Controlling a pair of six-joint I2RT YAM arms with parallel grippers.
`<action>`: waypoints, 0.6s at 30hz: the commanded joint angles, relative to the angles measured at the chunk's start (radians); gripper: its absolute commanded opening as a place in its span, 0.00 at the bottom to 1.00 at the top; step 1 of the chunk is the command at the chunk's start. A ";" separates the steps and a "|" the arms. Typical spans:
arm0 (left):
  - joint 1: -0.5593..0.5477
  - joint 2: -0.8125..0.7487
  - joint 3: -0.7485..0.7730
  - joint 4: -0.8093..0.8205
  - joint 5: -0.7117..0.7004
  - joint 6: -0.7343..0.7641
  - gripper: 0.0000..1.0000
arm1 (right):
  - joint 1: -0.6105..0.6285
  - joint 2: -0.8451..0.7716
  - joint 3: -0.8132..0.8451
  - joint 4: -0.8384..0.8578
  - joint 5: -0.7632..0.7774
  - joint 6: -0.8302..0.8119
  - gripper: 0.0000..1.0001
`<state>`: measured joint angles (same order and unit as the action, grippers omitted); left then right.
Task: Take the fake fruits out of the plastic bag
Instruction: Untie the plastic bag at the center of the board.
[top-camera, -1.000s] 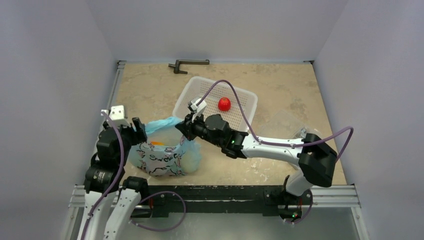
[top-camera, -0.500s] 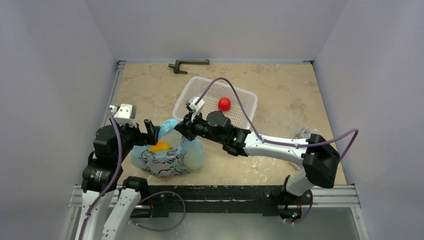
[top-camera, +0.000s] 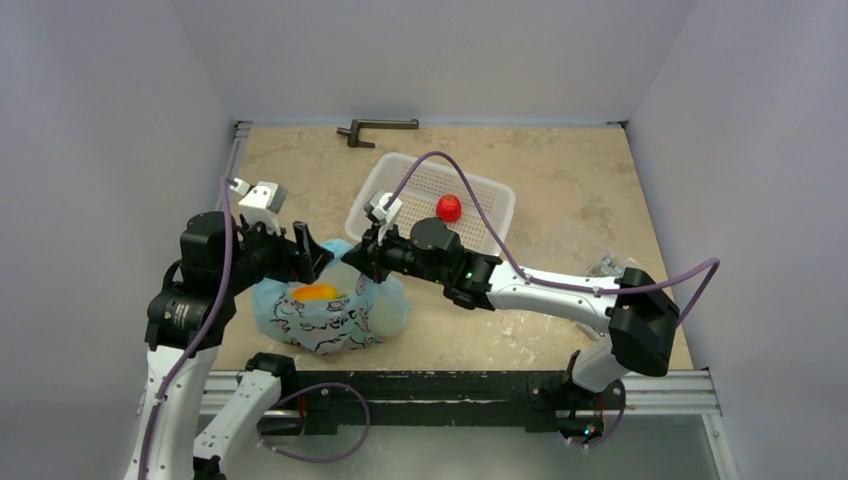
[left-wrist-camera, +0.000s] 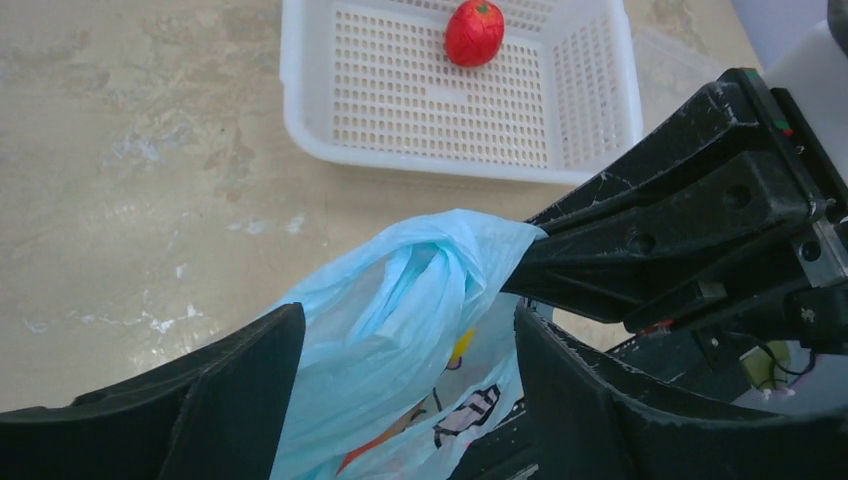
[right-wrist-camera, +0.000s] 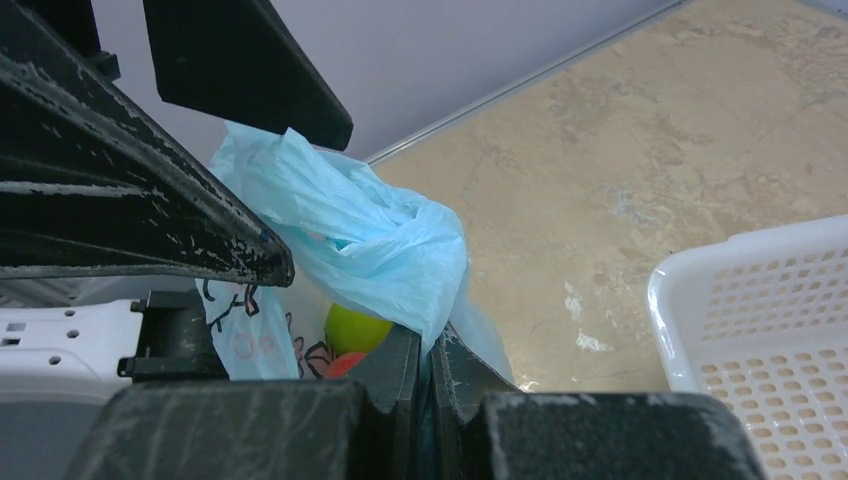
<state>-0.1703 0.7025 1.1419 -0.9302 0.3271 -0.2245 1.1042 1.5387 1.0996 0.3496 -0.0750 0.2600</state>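
The light blue plastic bag (top-camera: 335, 318) sits on the table near the front left, its mouth pulled open. An orange fake fruit (top-camera: 317, 293) shows inside it from above. The right wrist view shows a green fruit (right-wrist-camera: 356, 328) and a red-orange one (right-wrist-camera: 345, 362) in the bag (right-wrist-camera: 370, 235). My right gripper (right-wrist-camera: 428, 345) is shut on the bag's rim (top-camera: 372, 256). My left gripper (left-wrist-camera: 405, 330) (top-camera: 305, 250) is open, its fingers either side of the bunched blue handle (left-wrist-camera: 420, 270), just left of the right gripper.
A white perforated basket (top-camera: 400, 190) lies behind the bag with a small red fruit (top-camera: 449, 208) in it. A dark metal handle (top-camera: 375, 128) lies at the back wall. A clear box (top-camera: 585, 245) sits to the right, partly behind the right arm.
My left arm rose and swung right over the bag, and its jaws spread wider. The bag's mouth stayed open, showing more of the orange fruit. The right gripper kept its hold and shifted slightly left.
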 joint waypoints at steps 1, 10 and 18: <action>0.005 -0.006 0.021 -0.072 0.013 0.023 0.71 | -0.001 -0.006 0.048 0.019 -0.022 -0.017 0.00; 0.005 -0.105 0.062 -0.204 -0.514 -0.053 0.00 | -0.001 0.034 0.084 0.051 0.048 0.061 0.00; 0.005 -0.365 0.145 -0.189 -0.826 -0.149 0.00 | -0.007 0.194 0.293 0.083 0.238 0.210 0.00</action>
<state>-0.1703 0.4515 1.2373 -1.1400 -0.2768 -0.3058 1.1042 1.6775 1.2568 0.3614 0.0368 0.3836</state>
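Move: The plastic bag's bunched rim already lies between the left hand's open fingers, about 1 cm to the right of and 1 cm below its hand point. The right gripper, clamped on the same rim, sits some 6 cm to the left hand's right, 2 cm farther out and 3 cm lower; the orange fruit in the bag is about 4 cm back and 14 cm below the left hand, the basket roughly 13 cm ahead, 21 cm right and 22 cm down. From the right hand the free rim is about 5 cm left, 2 cm back and 2 cm higher. Easing a little back and down, the left hand shuts its open fingers on the rim, then pulls about 11 cm left and some 5 cm back, away from the right gripper, turning about 35 degrees counter-clockwise and rising at the end. The right hand keeps its pinch, holds still at first, then shifts about 4 cm forward and left. ##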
